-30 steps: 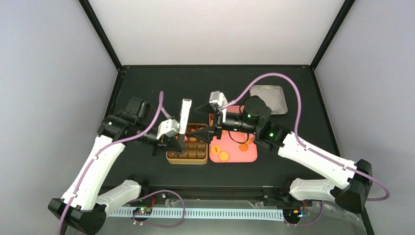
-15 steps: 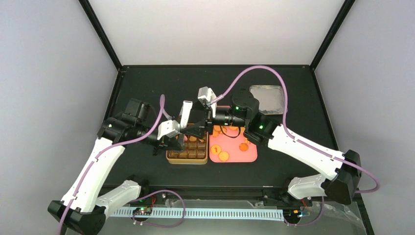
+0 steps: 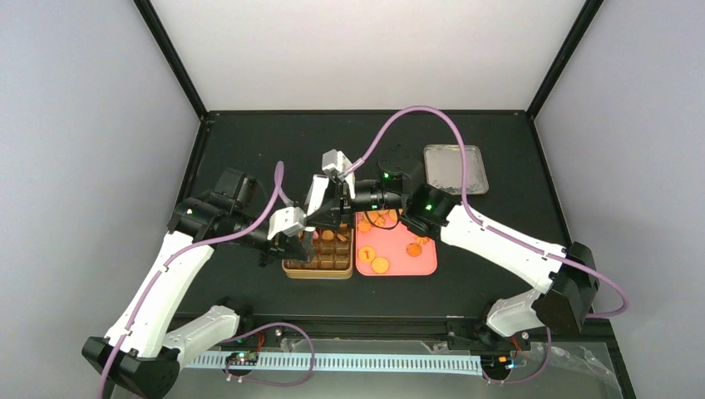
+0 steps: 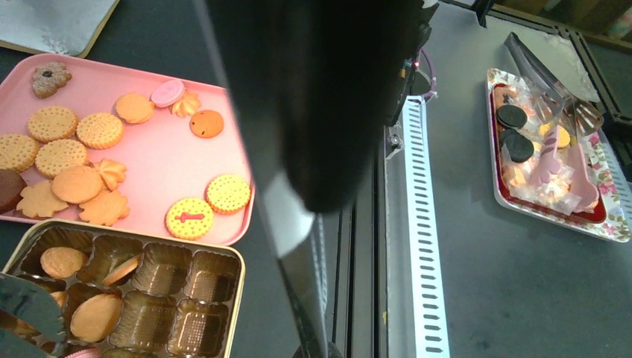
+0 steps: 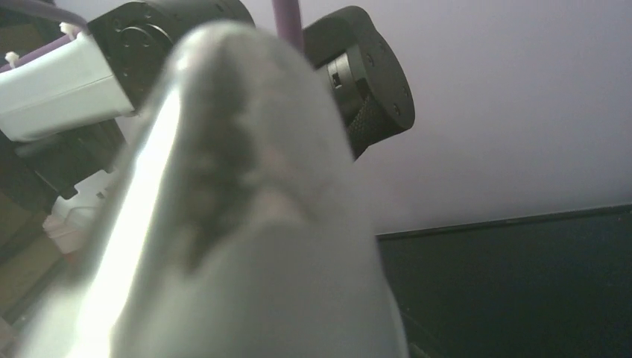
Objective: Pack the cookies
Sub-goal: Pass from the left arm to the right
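Metal tongs [image 3: 317, 189] stand upright over the gold tin [image 3: 316, 272], with my left gripper [image 3: 301, 236] shut on their lower end. My right gripper [image 3: 327, 211] has its jaws at the tongs' upper part; how far they have shut on it does not show. In the left wrist view its dark body [image 4: 335, 89] looms over the tongs' blade [image 4: 298, 224]. The blurred tongs [image 5: 246, 224] fill the right wrist view. Several cookies [image 4: 190, 218] lie on the pink tray [image 4: 156, 156], also seen from above as cookies [image 3: 380, 264]. A few cookies [image 4: 62, 261] sit in the tin's brown compartments [image 4: 160, 268].
A silver lid [image 3: 455, 169] lies at the back right of the black table. The pink tray [image 3: 424, 266] touches the tin's right side. Beyond the near edge are a white slotted rail [image 4: 421, 224] and a patterned tray [image 4: 555, 201] with dark biscuits and another pair of tongs.
My right arm has swung left from above the pink tray to the upright tongs, and its jaws have narrowed. The left arm and the tongs have stayed put.
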Available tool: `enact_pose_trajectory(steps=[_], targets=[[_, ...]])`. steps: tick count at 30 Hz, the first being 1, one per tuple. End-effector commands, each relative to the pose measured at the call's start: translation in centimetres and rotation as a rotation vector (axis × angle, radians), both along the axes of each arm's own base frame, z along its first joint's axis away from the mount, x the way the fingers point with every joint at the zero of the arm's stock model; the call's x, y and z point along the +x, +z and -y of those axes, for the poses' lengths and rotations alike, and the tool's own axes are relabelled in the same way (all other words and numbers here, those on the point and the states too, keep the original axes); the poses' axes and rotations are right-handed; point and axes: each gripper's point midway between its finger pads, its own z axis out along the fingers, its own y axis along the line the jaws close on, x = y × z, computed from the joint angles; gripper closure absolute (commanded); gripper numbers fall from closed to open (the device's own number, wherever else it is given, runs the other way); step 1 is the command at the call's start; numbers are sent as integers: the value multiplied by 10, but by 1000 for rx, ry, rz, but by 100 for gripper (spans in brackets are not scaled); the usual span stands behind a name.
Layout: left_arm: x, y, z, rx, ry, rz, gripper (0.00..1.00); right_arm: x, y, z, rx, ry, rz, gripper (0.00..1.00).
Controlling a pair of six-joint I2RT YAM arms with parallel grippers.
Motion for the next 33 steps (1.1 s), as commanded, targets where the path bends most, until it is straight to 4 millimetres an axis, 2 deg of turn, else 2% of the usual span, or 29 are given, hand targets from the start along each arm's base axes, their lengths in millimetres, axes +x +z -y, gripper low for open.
enact_pose_trajectory(steps=[1,12,21,27,33], targets=[[0,18,3,-40,-29,69,98,-14,3,-2,10,79,-40,39],[-7,19,1,-37,-42,80,98,-5,-9,-6,-7,36,-84,52],[-9,5,-2,-6,-59,62,98,3,-17,-10,7,-2,-118,58],[-4,10,-2,0,-45,74,96,-5,-18,-14,8,32,-130,62],[0,10,-3,9,-24,99,95,-12,-18,-11,8,46,-130,64]])
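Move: The left hand still holds the tongs, their middle about 5 cm above it and 2 cm ahead. From the open right hand, that middle lies roughly 5 cm below, 2 cm back and 1 cm left. Under both hands is the cookie tin, about 4 cm ahead of the right hand, 2 cm left and 34 cm down; the pink tray's middle stands some 20 cm right of the tin and 4 cm farther out. Close the right gripper around the upper part of the tongs, from about two-thirds open to roughly one-third. As it narrows, ease it down about 1.5 cm, slightly left and back, rolling the wrist some 10 degrees about its fingers. Hold the left gripper almost still on the tongs, its fingers nearly shut, just starting to slacken at the end. ##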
